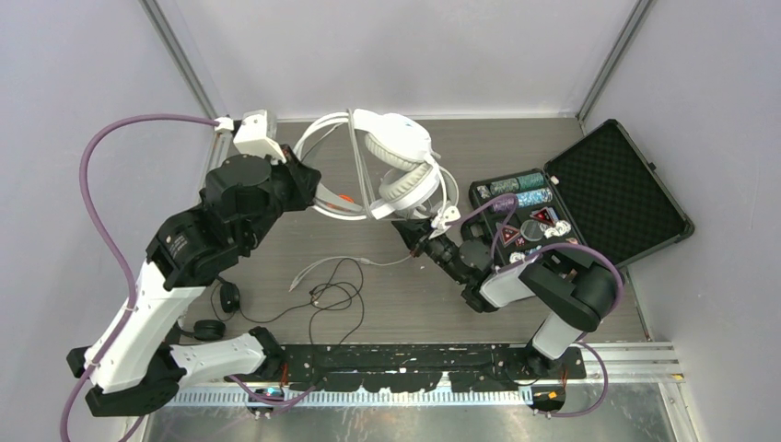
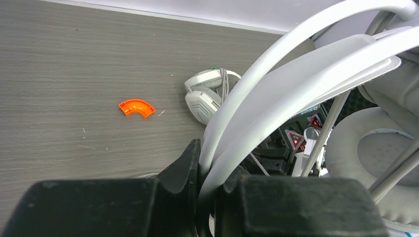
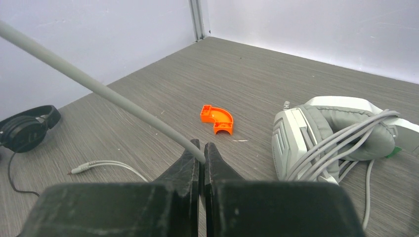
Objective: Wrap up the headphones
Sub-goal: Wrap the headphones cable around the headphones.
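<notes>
A white over-ear pair of headphones [image 1: 398, 152] hangs above the table's back middle. My left gripper [image 2: 213, 163] is shut on its white headband [image 2: 296, 64]; in the top view this gripper [image 1: 308, 184] is left of the cups. My right gripper [image 3: 202, 147] is shut on the thin grey-white cord [image 3: 99, 89], which runs taut up to the left; it sits below the cups [image 1: 412, 238]. A second white headset [image 3: 321, 131], cord wound round it, lies on the table. A small black pair [image 1: 221, 308] with a loose black cord [image 1: 336, 295] lies front left.
An orange curved piece [image 3: 217, 118] lies on the table near the wrapped headset. The open black foam-lined case [image 1: 617, 180] of chips stands at the right. A loose white cord end with a plug [image 3: 94, 165] lies in front. Walls close the back and both sides.
</notes>
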You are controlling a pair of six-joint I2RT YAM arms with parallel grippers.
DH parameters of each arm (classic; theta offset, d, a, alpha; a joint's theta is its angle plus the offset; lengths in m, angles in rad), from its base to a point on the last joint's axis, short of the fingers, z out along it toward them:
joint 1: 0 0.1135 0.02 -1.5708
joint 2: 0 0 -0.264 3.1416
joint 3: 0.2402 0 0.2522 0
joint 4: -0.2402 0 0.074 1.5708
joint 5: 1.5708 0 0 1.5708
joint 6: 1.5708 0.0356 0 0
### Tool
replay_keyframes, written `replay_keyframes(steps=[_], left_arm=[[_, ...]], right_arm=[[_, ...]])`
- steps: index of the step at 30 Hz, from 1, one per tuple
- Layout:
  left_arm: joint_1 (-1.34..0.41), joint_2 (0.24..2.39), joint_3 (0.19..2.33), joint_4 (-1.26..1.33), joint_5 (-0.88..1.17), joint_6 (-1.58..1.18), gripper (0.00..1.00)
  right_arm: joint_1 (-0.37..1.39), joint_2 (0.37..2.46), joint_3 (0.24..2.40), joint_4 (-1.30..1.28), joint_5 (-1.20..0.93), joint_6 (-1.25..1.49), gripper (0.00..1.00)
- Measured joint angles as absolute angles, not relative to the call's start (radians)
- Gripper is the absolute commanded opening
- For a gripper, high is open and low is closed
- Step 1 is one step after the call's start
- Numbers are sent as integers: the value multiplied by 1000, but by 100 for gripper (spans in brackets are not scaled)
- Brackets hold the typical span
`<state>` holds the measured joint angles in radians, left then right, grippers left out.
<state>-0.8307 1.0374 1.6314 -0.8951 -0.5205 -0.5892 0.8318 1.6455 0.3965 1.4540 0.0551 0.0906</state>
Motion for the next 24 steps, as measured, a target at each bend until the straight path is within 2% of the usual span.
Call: replay_keyframes(steps=[7,15,24], left_arm=[[-828,1033,1628,-898,-440,-536,0],[-825,1055,1649,-950,-153,-353,0],[-825,1056,1617,-1005,122,56,0]], right_arm=[[793,1641,397,1464,20,139,1],[777,1539,390,1412,-50,188,1],[764,1231,379,1053,-216,368,1]])
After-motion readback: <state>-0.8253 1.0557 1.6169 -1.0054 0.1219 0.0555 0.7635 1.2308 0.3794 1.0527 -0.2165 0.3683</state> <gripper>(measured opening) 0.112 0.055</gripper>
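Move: The left hand holds the white headphones by the headband, their cups about 12 cm to its right, nearly level and slightly below. The cable in the right fingers lies some 12 cm to the left hand's right, 5 cm ahead and 25 cm below. From the right hand the headphones are roughly 20 cm above, 4 cm back and 2 cm left; on the table 15 cm below, the orange part lies 12 cm ahead and 11 cm left, the bundled headphones 14 cm ahead and 5 cm right. Still gripping the headband, the left hand carries the headphones back and to the right, about 6 cm each, sinking some 4 cm as it swings clockwise by roughly 45 degrees and rolls its left side up. The right hand keeps its pinch on the cable, first rising, then drawing back towards the base as it climbs, about 5 cm each way, turning slightly counter-clockwise and tipping down. ##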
